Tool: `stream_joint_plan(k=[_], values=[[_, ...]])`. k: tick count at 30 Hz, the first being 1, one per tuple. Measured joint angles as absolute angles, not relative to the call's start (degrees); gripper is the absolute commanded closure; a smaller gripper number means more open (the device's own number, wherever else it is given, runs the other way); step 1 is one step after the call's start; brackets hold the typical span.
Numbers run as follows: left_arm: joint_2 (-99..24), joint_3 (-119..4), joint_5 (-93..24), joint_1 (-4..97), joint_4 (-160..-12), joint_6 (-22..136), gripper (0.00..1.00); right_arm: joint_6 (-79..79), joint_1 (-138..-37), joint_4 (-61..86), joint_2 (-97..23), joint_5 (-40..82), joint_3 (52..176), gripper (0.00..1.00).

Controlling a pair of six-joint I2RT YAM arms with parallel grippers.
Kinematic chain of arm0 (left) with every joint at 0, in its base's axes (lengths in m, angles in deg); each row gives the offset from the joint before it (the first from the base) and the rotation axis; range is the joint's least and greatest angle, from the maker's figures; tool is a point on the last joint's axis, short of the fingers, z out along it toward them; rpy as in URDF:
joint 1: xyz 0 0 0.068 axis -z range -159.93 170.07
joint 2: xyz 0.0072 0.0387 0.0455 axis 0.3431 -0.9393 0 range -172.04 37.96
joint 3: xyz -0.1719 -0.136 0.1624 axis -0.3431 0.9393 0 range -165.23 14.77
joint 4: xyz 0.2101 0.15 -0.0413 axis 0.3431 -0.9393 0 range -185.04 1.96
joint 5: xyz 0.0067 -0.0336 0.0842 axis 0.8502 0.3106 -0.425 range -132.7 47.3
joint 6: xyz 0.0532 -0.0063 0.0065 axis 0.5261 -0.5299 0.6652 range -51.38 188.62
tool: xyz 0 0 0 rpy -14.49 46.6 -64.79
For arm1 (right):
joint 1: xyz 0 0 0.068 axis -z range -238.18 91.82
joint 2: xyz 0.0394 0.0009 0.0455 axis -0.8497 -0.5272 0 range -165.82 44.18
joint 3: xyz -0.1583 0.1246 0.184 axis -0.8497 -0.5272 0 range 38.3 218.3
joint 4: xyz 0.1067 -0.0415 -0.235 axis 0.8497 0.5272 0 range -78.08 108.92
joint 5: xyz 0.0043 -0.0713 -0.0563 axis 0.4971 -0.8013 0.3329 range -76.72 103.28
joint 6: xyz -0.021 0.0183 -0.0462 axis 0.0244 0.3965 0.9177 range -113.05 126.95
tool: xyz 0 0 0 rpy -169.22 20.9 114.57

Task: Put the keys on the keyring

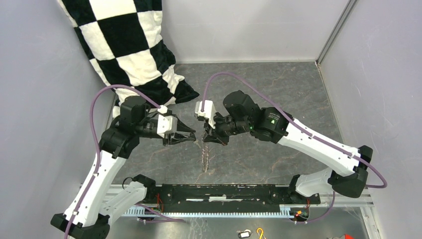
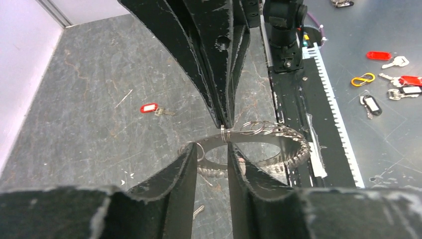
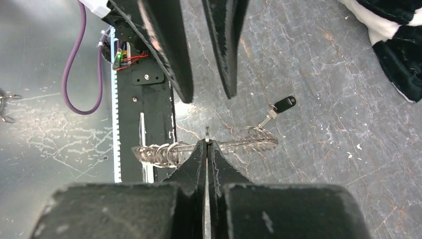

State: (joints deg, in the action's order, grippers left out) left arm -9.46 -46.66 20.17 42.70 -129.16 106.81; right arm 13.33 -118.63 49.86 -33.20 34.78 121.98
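The keyring (image 2: pixel 291 137), a thin grey hoop fringed with small rings, hangs upright above the table between both grippers. My right gripper (image 3: pixel 207 143) is shut on its rim, with a small ring standing up at the fingertips. Facing it, my left gripper (image 2: pixel 211 148) is open, its tips just short of the hoop's held rim with nothing in the gap. In the top view the left gripper (image 1: pixel 191 136) and right gripper (image 1: pixel 208 137) meet tip to tip. The red-headed key (image 2: pixel 149 107) and the black-headed key (image 3: pixel 284 104) lie loose on the table.
A black-and-white checked cushion (image 1: pixel 134 45) leans in the back left corner. A black rail (image 1: pixel 219 194) runs along the near edge. On the metal surface beyond it lie spare tagged keys (image 2: pixel 410 79), a yellow hook (image 2: pixel 363 78) and a dark tag (image 2: pixel 371 104). Walls close in on three sides.
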Motion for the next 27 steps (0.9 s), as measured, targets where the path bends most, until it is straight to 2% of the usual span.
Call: stream_joint_plan(k=[13, 18, 27], values=[[-11.2, -46.7, 24.6, 43.1, -129.6, 106.9, 0.8, 14.8, -120.2, 55.3, -38.4, 35.2, 131.8, 1.0], [-11.6, -46.7, 24.6, 43.3, -131.0, 107.2, 0.91, 15.0, -120.8, 58.0, -40.0, 34.8, 133.9, 0.99], [-12.7, -46.9, 23.9, 44.6, -136.0, 112.1, 0.89, 14.8, -121.7, 60.1, -41.2, 34.2, 134.2, 0.99]])
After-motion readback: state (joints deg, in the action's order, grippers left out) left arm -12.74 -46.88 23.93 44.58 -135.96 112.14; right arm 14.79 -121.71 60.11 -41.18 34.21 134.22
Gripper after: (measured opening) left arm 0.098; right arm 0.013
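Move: My right hand already pinches the big keyring by its top rim. That rim lies about 3 cm to the right of my left hand, 2 cm below it and maybe 1 cm back, so my left fingertips are about 3 cm left, 2 cm up and 1 cm ahead of my right hand. The black-tagged key lies on the table, some 10 cm ahead of my left hand, 1 cm to its left and 30 cm below. I bring my hands together on the rim. My right hand keeps its shut grip and carries the keyring about 2 cm left, rising some 2 cm before sinking most of that again and easing back. My left hand eases back, then also down, about 2 cm each way, turning slightly clockwise while its half-open fingers close to pinch the rim right beside my right fingertips. ##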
